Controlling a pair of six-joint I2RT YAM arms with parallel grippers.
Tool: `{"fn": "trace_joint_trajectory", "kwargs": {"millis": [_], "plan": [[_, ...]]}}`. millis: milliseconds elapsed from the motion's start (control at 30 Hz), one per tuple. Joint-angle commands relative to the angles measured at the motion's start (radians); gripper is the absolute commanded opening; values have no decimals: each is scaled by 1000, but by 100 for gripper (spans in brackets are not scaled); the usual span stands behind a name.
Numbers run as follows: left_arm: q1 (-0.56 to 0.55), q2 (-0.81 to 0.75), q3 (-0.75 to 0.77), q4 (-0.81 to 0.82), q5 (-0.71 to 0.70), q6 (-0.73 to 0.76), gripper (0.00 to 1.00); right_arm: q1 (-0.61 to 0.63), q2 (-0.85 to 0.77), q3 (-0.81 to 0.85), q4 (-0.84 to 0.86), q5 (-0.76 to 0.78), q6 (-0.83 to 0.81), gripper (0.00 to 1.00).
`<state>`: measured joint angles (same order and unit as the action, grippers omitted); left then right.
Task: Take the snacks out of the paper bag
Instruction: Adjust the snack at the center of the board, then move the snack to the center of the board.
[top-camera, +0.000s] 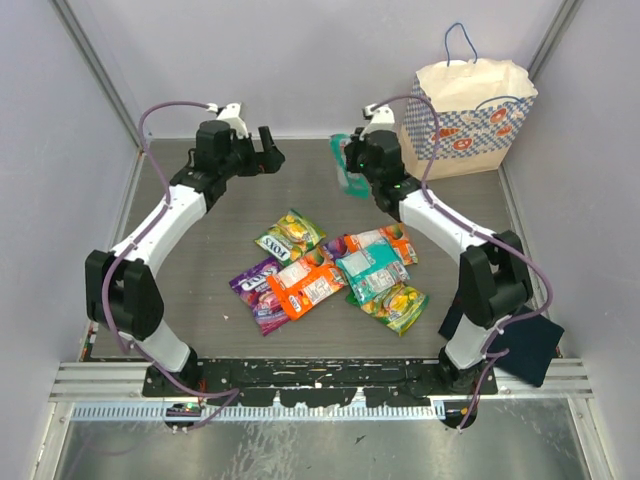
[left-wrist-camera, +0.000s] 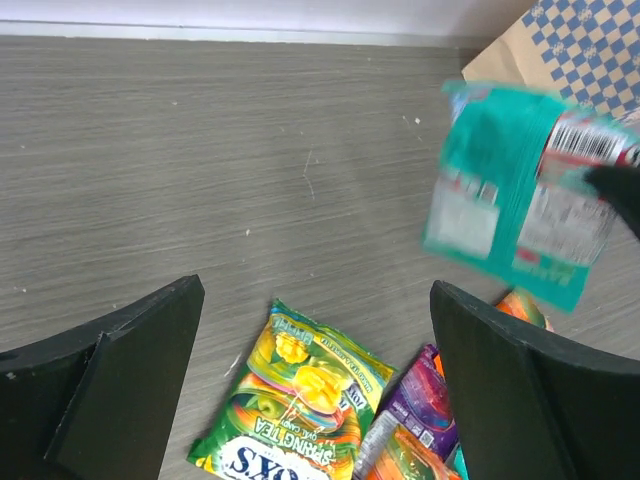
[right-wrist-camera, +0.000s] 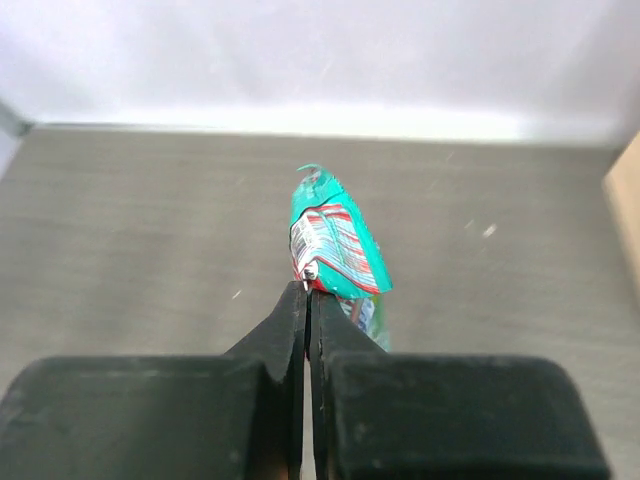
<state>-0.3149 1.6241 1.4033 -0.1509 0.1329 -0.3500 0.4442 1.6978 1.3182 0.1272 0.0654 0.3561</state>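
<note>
The paper bag (top-camera: 470, 115) stands upright at the back right, its checkered corner also in the left wrist view (left-wrist-camera: 590, 50). My right gripper (top-camera: 354, 160) hangs left of the bag, shut on the edge of a teal snack packet (top-camera: 347, 172) that dangles above the table. In the right wrist view the jaws (right-wrist-camera: 308, 295) pinch that packet (right-wrist-camera: 335, 235). My left gripper (top-camera: 268, 150) is open at the back centre-left with nothing in it (left-wrist-camera: 315, 370). Below it lies a green-yellow packet (left-wrist-camera: 300, 400). Several snacks (top-camera: 330, 275) lie in a pile mid-table.
A dark navy folded cloth (top-camera: 520, 345) lies by the right arm's base. Grey walls close the table on the left, back and right. A metal rail (top-camera: 320, 380) runs along the near edge.
</note>
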Motion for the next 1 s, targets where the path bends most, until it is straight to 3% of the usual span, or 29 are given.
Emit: {"fn": "trace_joint_trajectory", "kwargs": {"millis": [0,167,200,267,300,333,500,767,967], "plan": [[-4,-30,11,-26,0,9,98,137,83,58,284,387,-498,1],[-2,-40,-19,-35,-29,18,98,281,220,63,252,435,-751,4],[-1,-42,-19,-46,-47,30,98,303,223,49,227,409,-766,15],[-2,-45,-17,-70,-87,56,98,323,186,-7,189,266,-727,70],[-2,-47,-17,-78,-101,72,98,322,151,-43,189,191,-667,89],[-1,-48,-17,-83,-110,94,98,319,98,-95,204,120,-629,98],[-1,-38,-13,-100,-112,237,98,234,-117,-258,314,-49,-429,100],[-55,43,-17,-122,291,646,98,-105,-378,-509,561,-309,106,100],[-162,238,189,-279,340,814,98,-152,-417,-557,589,-361,188,100]]}}
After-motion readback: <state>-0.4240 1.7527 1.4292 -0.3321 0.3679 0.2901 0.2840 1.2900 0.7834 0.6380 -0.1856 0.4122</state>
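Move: The teal Fox's pack is in the right fingers, its middle about 4 cm below them, some 15 cm right of the left hand, roughly level in reach. It is bound for bare board roughly 7 cm back, 11 cm left and 23 cm below the right hand; from the left hand, 6 cm back, 10 cm right. The yellow Fox's pack lies 5 cm back of that spot and 5 cm left; the big orange pack lies 15 cm back of it. The right fingers let go of the teal pack as the hand sweeps some 10 cm left and 12 cm down, drawing back and rolling its left side down; then, wide open, it swings up and about 16 cm to the right, away. The open left hand sinks about 8 cm and ends farther right and back, over the pack, turning clockwise some 35 degrees, its left side rising. ##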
